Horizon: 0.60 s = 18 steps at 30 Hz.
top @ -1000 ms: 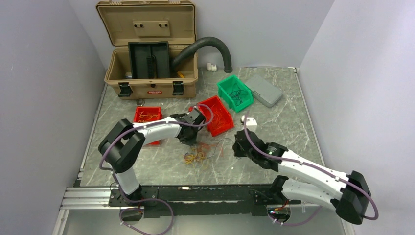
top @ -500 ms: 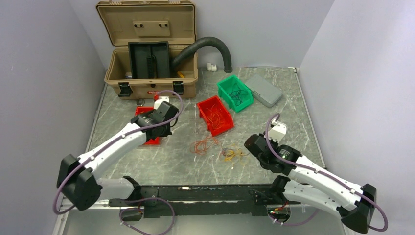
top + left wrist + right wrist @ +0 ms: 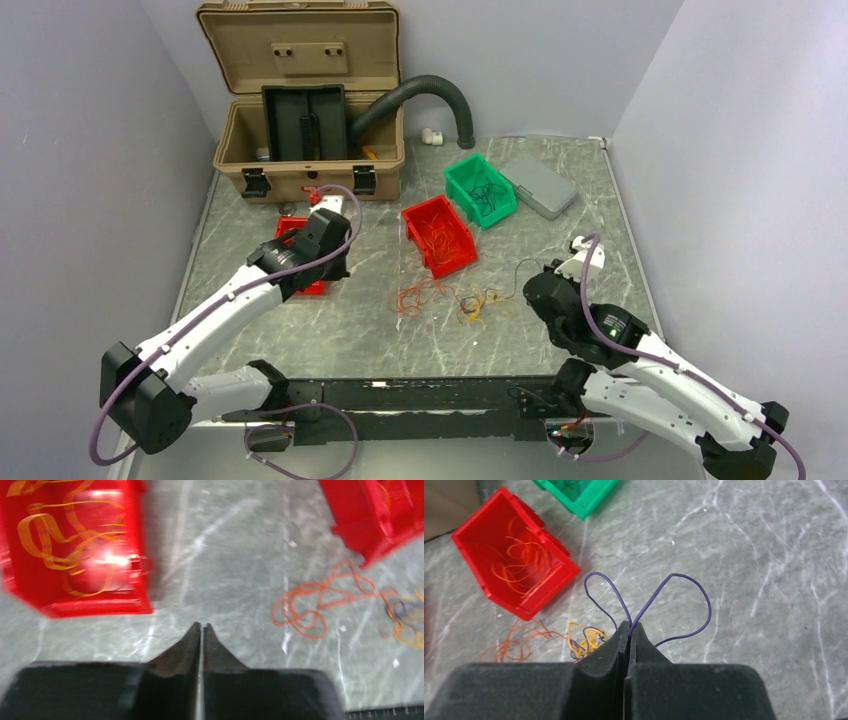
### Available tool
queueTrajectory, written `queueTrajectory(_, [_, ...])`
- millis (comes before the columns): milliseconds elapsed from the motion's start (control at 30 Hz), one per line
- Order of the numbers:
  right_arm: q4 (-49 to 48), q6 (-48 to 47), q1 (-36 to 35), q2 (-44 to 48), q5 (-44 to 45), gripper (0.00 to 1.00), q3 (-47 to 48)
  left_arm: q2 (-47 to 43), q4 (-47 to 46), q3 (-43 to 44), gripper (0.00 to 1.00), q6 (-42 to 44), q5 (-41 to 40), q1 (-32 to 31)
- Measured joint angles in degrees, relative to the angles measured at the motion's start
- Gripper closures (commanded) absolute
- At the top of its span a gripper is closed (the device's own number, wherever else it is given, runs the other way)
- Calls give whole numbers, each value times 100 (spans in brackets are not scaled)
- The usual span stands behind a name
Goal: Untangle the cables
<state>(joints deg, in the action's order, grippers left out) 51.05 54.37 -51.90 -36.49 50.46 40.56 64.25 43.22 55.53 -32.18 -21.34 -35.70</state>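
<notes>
The cables lie loose on the marble table: an orange strand and a small yellow and purple tangle. My right gripper is shut on a thin purple wire, which loops out past its tips and trails back toward the tangle. My left gripper is shut with nothing in it. It hangs over the table beside the left red bin, which holds yellow wires. The middle red bin holds orange wires.
An open tan case stands at the back with a black corrugated hose arching from it. A green bin with dark wires and a grey closed box sit at the back right.
My left arm swung from the tangle over to the left red bin. My right gripper drew back to the right, pulling the purple wire out of the pile, and the pile spread out.
</notes>
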Motion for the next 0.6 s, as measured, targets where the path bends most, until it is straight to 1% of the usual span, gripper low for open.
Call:
queueTrajectory(33, [-103, -140, 0, 57, -48, 100, 0, 22, -101, -46, 64, 74, 221, 0])
queueTrajectory(67, [-197, -267, 0, 103, -118, 100, 0, 66, -269, -111, 56, 188, 546, 0])
queueTrajectory(100, [-282, -369, 0, 138, -168, 100, 0, 120, -407, -168, 52, 297, 802, -2])
queueTrajectory(200, [-470, -597, 0, 101, -323, 100, 2, 400, -896, -328, 49, 415, 1587, -74])
queueTrajectory(233, [-505, -636, 0, 66, -354, 100, 2, 487, -970, -328, 47, 428, 1709, -107])
queueTrajectory(300, [-551, -688, 0, -33, -422, 100, 4, 798, -1180, -302, 37, 459, 2009, -205])
queueTrajectory(367, [-592, -732, 0, -146, -479, 100, 4, 1209, -1290, -192, 28, 509, 2240, -302])
queueTrajectory(467, [-686, -809, 0, -262, -592, 100, 4, 1858, -1340, 87, 21, 584, 2422, -463])
queueTrajectory(533, [-752, -850, 0, -304, -629, 100, 4, 2240, -1362, 271, 17, 627, 2476, -599])
queueTrajectory(600, [-800, -883, 0, -304, -660, 100, 4, 2612, -1381, 450, 17, 669, 2498, -756])
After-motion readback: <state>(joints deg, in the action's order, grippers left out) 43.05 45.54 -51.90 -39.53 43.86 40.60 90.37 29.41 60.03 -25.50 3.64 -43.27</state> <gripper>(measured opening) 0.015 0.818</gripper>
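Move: The left hand, empty and shut, goes for the orange cable lying about 16 cm to its right, level with it fore and aft and some 15 cm below. The yellow-purple tangle lies about 12 cm farther right of that cable; the middle red box is about 12 cm ahead and 21 cm right of the hand, the left red box 9 cm ahead and 5 cm left. The right hand holds the purple cable; the tangle is about 5 cm ahead, 11 cm left and 17 cm below it. Rightward and down sweeps the left hand, about 14 cm across and 9 cm lower, from beside the left red box to above the orange cable, opening its shut fingers wide while tipping them down some 20 degrees and turning about 25 degrees clockwise. The right hand keeps its pinch on the purple cable and eases a few centimetres left, towards the tangle, with a slight counter-clockwise turn. ##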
